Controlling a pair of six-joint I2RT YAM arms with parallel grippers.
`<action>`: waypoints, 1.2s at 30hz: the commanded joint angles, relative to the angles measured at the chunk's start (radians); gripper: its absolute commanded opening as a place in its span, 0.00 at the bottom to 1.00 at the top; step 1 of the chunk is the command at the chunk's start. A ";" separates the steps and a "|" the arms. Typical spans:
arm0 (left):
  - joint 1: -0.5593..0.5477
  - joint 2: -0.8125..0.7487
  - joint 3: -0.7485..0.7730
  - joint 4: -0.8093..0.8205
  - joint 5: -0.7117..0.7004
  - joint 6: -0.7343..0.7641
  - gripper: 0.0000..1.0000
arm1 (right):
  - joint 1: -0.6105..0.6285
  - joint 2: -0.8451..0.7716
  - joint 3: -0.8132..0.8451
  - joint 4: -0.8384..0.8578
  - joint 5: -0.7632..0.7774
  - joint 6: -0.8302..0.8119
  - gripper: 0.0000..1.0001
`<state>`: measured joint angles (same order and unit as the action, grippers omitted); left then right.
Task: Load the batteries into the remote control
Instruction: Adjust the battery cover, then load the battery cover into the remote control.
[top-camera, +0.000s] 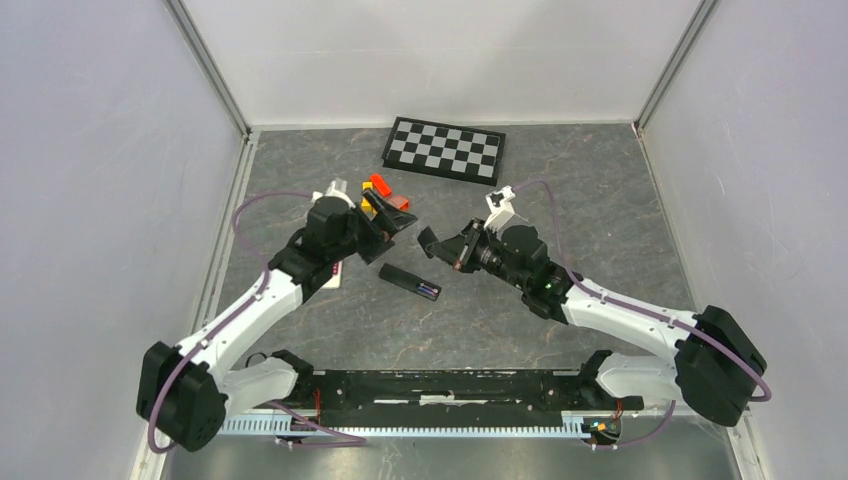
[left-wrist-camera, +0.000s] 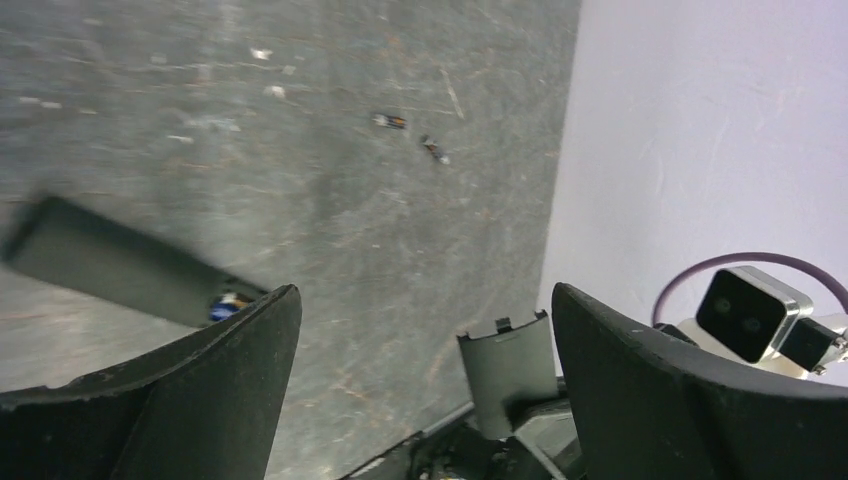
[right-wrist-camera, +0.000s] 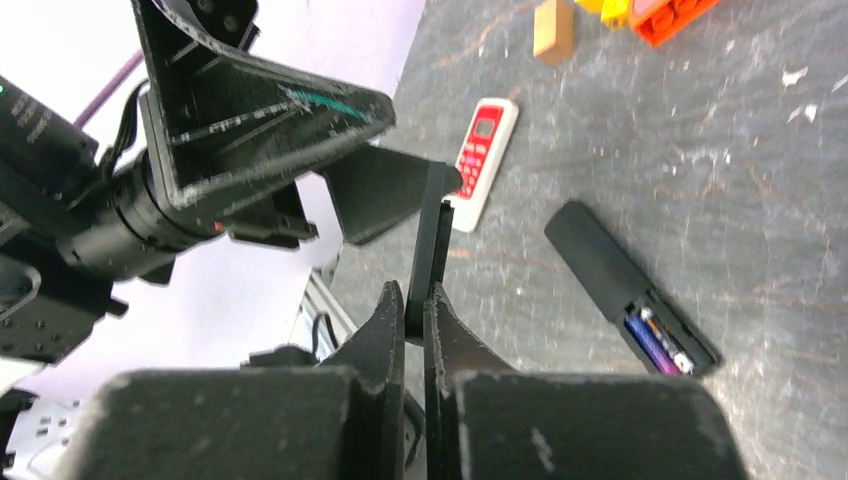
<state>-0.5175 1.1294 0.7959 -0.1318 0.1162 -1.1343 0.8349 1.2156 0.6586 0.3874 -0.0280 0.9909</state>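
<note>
The black remote (top-camera: 405, 279) lies face down mid-table, its compartment open with two batteries (top-camera: 430, 291) in it, one blue-purple. In the right wrist view the remote (right-wrist-camera: 610, 270) and its batteries (right-wrist-camera: 655, 340) lie to the right. My right gripper (right-wrist-camera: 415, 290) is shut on the thin black battery cover (right-wrist-camera: 432, 245) and holds it on edge above the table, also in the top view (top-camera: 440, 247). My left gripper (left-wrist-camera: 425, 295) is open and empty, facing the cover (left-wrist-camera: 508, 365). Two loose batteries (left-wrist-camera: 390, 121) (left-wrist-camera: 434, 150) lie farther off.
A white and red remote (right-wrist-camera: 482, 160) lies by the left arm. Orange, red and yellow blocks (top-camera: 385, 195) sit behind the left gripper (top-camera: 392, 222). A checkerboard (top-camera: 445, 148) lies at the back. Walls close in both sides.
</note>
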 joint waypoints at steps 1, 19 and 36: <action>0.070 -0.115 -0.096 -0.034 0.033 0.151 1.00 | -0.017 -0.019 -0.052 -0.020 -0.143 0.018 0.00; 0.149 -0.101 -0.200 -0.140 0.160 0.400 1.00 | -0.156 0.332 -0.042 0.034 -0.523 0.095 0.00; 0.167 -0.054 -0.206 -0.123 0.179 0.411 1.00 | -0.181 0.480 -0.024 0.153 -0.596 0.200 0.00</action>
<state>-0.3592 1.0737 0.5945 -0.2897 0.2729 -0.7647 0.6586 1.6810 0.5945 0.4839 -0.6128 1.1702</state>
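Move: About 2 cm back, 4 cm left and 19 cm below the right hand, which already pinches the battery cover, lies the remote control's open battery compartment. The remote's middle is level with that hand, 8 cm to its left, and two loose batteries lie some 12 cm ahead and 13 cm right. From the empty left hand, the remote's middle is 4 cm back, 3 right and 19 down; the orange block lies 17 cm ahead, 1 left. Carrying the battery cover down about 15 cm and a little back, the right hand brings it close over the remote's open end, tipping its fingers down some 35 degrees and swinging them counter-clockwise, grip kept shut. The left hand, still wide open, sinks 10 cm while moving left and back towards the remote, rolling its left side up. ##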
